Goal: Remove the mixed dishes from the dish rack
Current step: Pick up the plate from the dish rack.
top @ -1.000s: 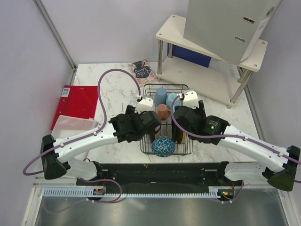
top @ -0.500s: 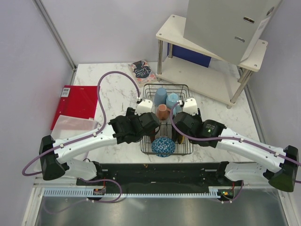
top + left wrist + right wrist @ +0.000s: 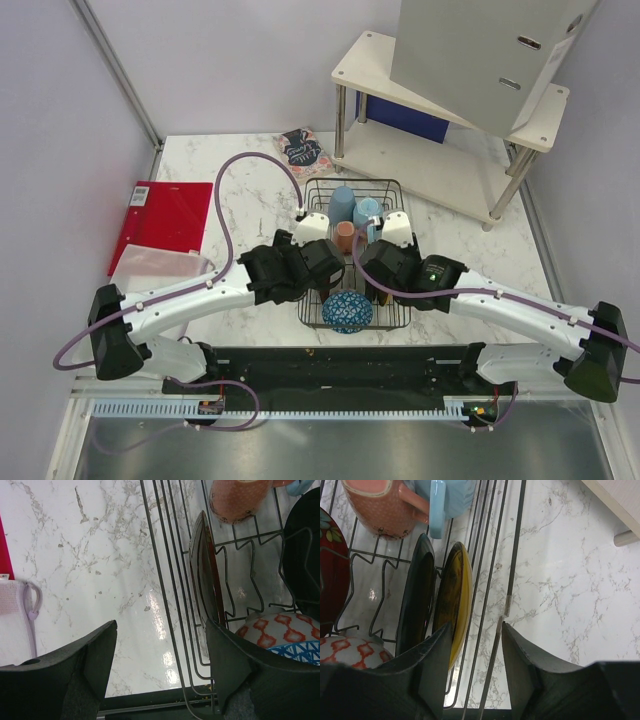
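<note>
The black wire dish rack (image 3: 352,183) sits mid-table. It holds two light-blue cups (image 3: 341,203), a salmon mug (image 3: 345,235) and a patterned bowl (image 3: 347,310). A dark red plate (image 3: 202,570) stands on edge by the left wall. A black plate (image 3: 417,595) and a yellow plate (image 3: 457,590) stand by the right wall. My left gripper (image 3: 161,625) is wide open astride the left wall wires. My right gripper (image 3: 476,625) has its jaws part-way in. They stand apart astride the right wall wires, the inner finger in front of the yellow plate's lower edge.
A red folder (image 3: 165,220) and a whitish mesh pouch (image 3: 15,615) lie left of the rack. A patterned booklet (image 3: 300,150) is behind it. The white two-tier shelf (image 3: 450,150) with a grey box (image 3: 480,50) stands at the back right.
My right arm has moved down at the rack's right wall and its jaws have narrowed. The left arm shifted slightly right, its jaws unchanged.
</note>
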You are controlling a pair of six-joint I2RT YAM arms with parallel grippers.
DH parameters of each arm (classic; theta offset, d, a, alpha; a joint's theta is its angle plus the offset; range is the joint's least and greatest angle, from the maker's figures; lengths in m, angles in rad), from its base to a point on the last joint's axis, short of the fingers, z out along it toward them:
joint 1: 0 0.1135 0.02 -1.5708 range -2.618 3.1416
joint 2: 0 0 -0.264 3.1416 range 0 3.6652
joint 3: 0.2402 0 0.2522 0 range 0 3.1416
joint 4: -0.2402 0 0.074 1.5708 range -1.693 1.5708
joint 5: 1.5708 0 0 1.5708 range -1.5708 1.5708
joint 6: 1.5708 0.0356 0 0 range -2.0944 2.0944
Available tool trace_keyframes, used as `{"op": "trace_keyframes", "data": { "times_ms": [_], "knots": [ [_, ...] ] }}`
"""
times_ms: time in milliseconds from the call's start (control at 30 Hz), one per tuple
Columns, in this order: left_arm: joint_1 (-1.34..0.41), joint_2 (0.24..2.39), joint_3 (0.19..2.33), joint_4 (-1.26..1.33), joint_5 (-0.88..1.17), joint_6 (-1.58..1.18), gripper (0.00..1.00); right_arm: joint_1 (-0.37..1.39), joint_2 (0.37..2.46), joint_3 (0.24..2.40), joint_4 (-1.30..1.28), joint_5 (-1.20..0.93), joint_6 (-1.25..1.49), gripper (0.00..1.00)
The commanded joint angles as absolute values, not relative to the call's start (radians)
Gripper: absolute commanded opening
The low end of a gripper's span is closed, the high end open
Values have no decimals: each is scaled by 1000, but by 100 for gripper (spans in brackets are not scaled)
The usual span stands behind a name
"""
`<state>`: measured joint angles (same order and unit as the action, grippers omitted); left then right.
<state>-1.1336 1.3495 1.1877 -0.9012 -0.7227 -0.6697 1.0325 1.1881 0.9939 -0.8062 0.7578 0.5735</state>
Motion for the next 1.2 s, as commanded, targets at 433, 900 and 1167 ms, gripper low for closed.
{"op": "trace_keyframes", "data": {
  "times_ms": [433, 900, 1167],
  "knots": [
    [-1135, 1333, 1147, -865, -722, -742, 78, 1035, 1293, 939, -718, 758, 580, 28],
    [-1135, 1362, 1150, -867, -724, -755, 78, 1045, 1295, 1083, -848, 825, 565, 0],
    [-1135, 1361, 1150, -865, -726, -762, 77, 1066, 1293, 1216, -936, 834, 542, 0]
  ]
}}
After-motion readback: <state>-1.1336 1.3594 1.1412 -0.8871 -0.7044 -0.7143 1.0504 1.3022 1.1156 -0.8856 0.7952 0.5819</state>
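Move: The yellow plate stands on edge in the rack; its middle is about 8 cm below the right hand, 1 cm left and 2 cm back. The dark plate stands some 4 cm to the left of the yellow one; the pink mug is about 11 cm left of the hand and 7 cm ahead, the patterned bowl 11 cm left and 11 cm back, both also lower. From the left hand, the yellow plate lies roughly 19 cm right, 2 cm back and 9 cm lower. The right fingers pinch the upper rim of the yellow plate, one pad on each face: the hand sinks roughly 4 cm over the plate, edging slightly left, as the half-open fingers close, then keeps its grip and lifts about 4.5 cm, ending a little above its starting height. The left hand, still open, settles some 2 cm lower at the rack's left side. ##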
